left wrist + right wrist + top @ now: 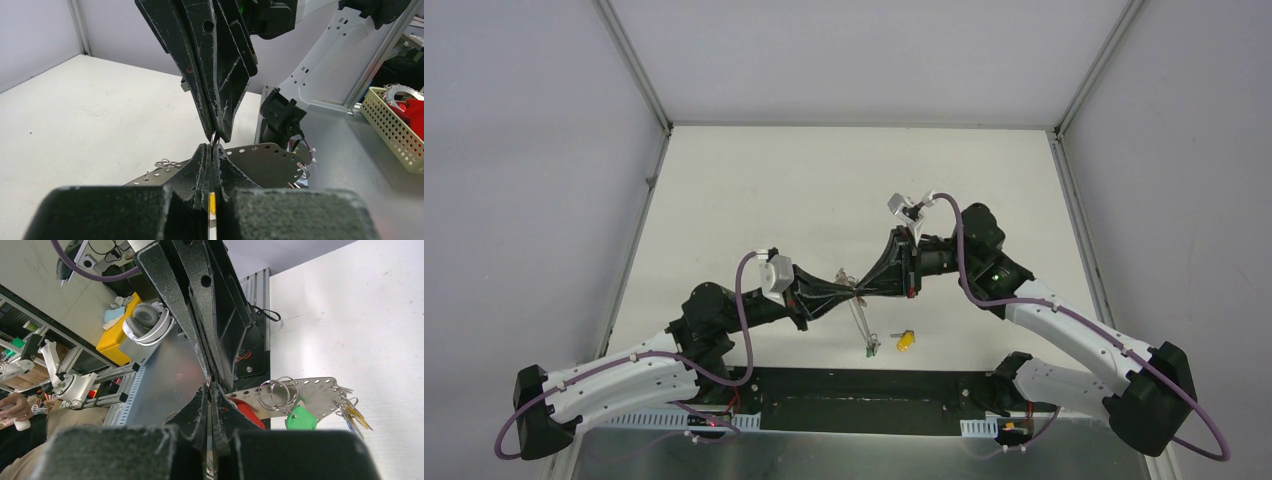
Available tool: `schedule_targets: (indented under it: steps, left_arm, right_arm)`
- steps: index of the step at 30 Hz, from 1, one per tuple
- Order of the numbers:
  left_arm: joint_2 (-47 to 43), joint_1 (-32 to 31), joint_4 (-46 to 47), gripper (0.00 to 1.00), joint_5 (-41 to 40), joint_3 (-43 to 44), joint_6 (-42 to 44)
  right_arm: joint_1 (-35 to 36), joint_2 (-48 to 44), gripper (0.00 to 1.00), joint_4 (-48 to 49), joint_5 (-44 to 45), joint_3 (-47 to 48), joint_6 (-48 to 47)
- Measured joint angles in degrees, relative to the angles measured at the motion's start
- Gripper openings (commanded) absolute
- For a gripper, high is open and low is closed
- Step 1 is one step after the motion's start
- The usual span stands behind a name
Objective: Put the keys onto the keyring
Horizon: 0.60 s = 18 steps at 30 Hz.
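Note:
My left gripper [856,292] and right gripper [866,288] meet tip to tip above the table's near middle, both shut. A small wire ring [213,138] is pinched where the tips meet. Below it hangs the keyring [260,159], a grey perforated metal band, edge-on in the top view [864,325]. In the right wrist view the band [320,389] carries split rings [276,392], a green key [300,418], a red key [248,413] and yellowish keys [357,414]. One yellow key [905,340] lies loose on the table. A yellow sliver [212,202] shows between my left fingers.
The black mounting strip [854,385] runs along the near edge between the arm bases. Off the table to the right stands a cream basket [395,131] with red items. White walls close the table's left, far and right sides.

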Motion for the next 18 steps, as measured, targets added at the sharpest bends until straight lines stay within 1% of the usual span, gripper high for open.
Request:
schedule_targets:
  steps: [1,4,7,8,11,14,18]
  left_arm:
    - [0.00,0.00,-0.04,0.04,0.00,0.00,0.00]
    - [-0.02,0.00,-1.31,0.28,-0.02,0.04,0.04]
    - [-0.39,0.00,-4.90,0.43,-0.09,0.94,0.72]
    - [-0.52,0.00,-6.23,0.46,-0.15,1.55,1.03]
    - [-0.33,0.00,-12.44,0.49,-0.66,5.35,2.21]
    - [1.46,0.00,-19.21,0.50,-1.03,10.64,4.13]
    - [7.56,0.00,-27.89,0.48,-0.79,18.88,7.26]
  right_arm:
    - [0.00,0.00,0.00,-0.11,-0.07,0.00,-0.15]
    - [0.07,0.00,0.00,-2.60,-0.07,0.42,-2.10]
    - [0.22,0.09,0.00,-11.04,0.61,2.71,-6.45]
    - [0.22,0.39,0.00,-15.30,1.01,4.31,-8.37]
    - [0.22,2.56,0.00,-28.41,2.25,10.60,-15.13]
    - [0.22,5.16,0.00,-40.41,3.93,16.94,-21.59]
    - [0.22,8.55,0.00,-55.76,7.08,23.98,-29.44]
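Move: At the meeting fingertips of both hands sits one small metal ring, still pinched from either side. The perforated plate of the keyring hangs under it, its middle about 3 cm back and some 4 cm below both hand points; the red key tag is about 1 cm ahead and 2 cm below them. The yellow key lies on the table roughly 9 cm to the right of both hands, 1 cm ahead and 28 cm below. Letting go of the ring, the left fingers open about halfway; that hand dips a centimetre, then rises and eases forward, tipping its fingers downward. The right hand keeps its shut pinch and carries the ring with the hanging plate some 3 cm down and 2 cm right, away from the left fingers and towards the yellow key, its fingers tilting down about 25 degrees. ##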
